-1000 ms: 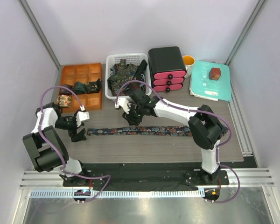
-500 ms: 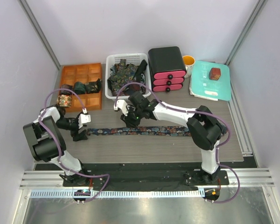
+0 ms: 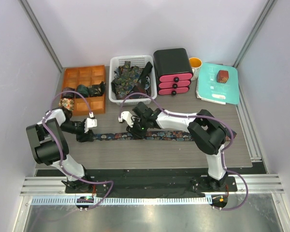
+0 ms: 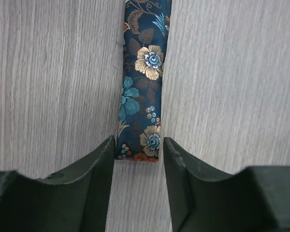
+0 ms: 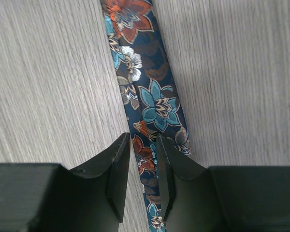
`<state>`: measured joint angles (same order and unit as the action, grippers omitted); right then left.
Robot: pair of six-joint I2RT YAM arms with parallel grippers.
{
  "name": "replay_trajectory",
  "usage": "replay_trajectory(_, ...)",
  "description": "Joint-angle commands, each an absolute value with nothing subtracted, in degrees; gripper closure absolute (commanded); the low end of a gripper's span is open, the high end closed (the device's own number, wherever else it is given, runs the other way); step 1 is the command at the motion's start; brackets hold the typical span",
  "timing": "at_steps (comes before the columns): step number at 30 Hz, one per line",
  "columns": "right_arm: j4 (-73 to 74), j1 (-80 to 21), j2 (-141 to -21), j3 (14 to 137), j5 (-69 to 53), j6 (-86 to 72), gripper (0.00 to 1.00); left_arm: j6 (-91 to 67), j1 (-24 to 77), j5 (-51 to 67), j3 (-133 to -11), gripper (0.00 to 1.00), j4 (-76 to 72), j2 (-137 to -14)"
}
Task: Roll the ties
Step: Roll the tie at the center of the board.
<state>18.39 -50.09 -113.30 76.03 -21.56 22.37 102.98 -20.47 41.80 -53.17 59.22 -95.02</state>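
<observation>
One tie point(image 3: 159, 136), dark with a floral print, lies flat and straight across the table. My left gripper point(image 3: 85, 135) is at its left, narrow end. In the left wrist view that tie end point(image 4: 137, 154) sits between the fingertips of the gripper point(image 4: 137, 147); the left finger point(image 4: 104, 164) touches its edge and a thin gap shows on the right. My right gripper point(image 3: 137, 129) is low over the tie further along. In the right wrist view its jaws point(image 5: 143, 147) stand narrowly apart, and the tie point(image 5: 150, 92) shows flat in the gap and runs under the right finger point(image 5: 171, 164).
An orange divided tray point(image 3: 99, 72) at the back left holds four rolled ties point(image 3: 82, 90). A white basket point(image 3: 117, 62) holds several loose ties. Further right are a black and pink drawer unit point(image 3: 173, 71), an orange cup point(image 3: 195, 63) and a teal board point(image 3: 227, 92) carrying a small red-brown box point(image 3: 223, 76).
My left gripper has moved right onto the tie's left end and its jaws have narrowed. My right gripper has come down and forward onto the tie.
</observation>
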Motion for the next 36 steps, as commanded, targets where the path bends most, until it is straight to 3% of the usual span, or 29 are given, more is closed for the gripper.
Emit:
replay_trajectory(1,16.4,-50.2,-113.5,75.4,-22.4,22.5,0.66,106.1,-20.0,45.3,-57.0,0.59,66.9,-93.4)
replay_trajectory(10,15.6,-49.9,-111.8,76.7,-24.1,17.6,0.66,101.4,-12.0,48.8,-60.0,0.68,70.8,-88.9)
replay_trajectory(17,7.4,-44.7,-106.9,75.0,-29.6,-3.0,0.41,90.2,-4.3,50.8,-59.5,0.7,63.2,-88.6)
replay_trajectory(20,1.2,-42.4,-105.2,72.1,-31.6,-13.8,0.36,83.5,-1.0,51.7,-58.4,0.71,57.1,-89.4)
replay_trajectory(24,-4.4,-42.4,-104.9,70.1,-32.6,-23.9,0.36,77.1,4.0,51.3,-57.8,0.76,50.1,-91.2)
replay_trajectory(27,-11.1,-42.4,-105.9,68.3,-34.6,-32.7,0.42,74.7,4.5,50.1,-57.9,0.78,46.6,-91.8)
replay_trajectory(30,-14.7,-42.4,-107.8,68.2,-35.2,-37.7,0.44,76.4,5.0,49.9,-60.1,0.78,49.3,-93.8)
replay_trajectory(36,-15.3,-42.2,-108.2,68.6,-32.7,-42.0,0.32,80.1,5.9,48.8,-62.1,0.78,53.8,-95.4)
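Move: The tie's left end lies straight below the left fingertips, practically between the open pads, and the tie runs off to the right. About 19 cm along it, the stretch of tie under the right fingers is roughly 1 cm below them; from the right hand the tie's left end is some 19 cm left. The rolled floral tie in the tray sits about 15 cm ahead and 11 cm left of the left hand, and the basket 27 cm ahead and 20 cm right. The tie's left end gets pinched as the left fingers finish closing, is raised about 5 cm and swung to the right along the tie, some 13 cm, then let down slightly, still in the grip. The right fingers first stay down on the tie, then open, come free and rise about 9 cm, drifting forward and left while that hand swings round clockwise and tips downward. ##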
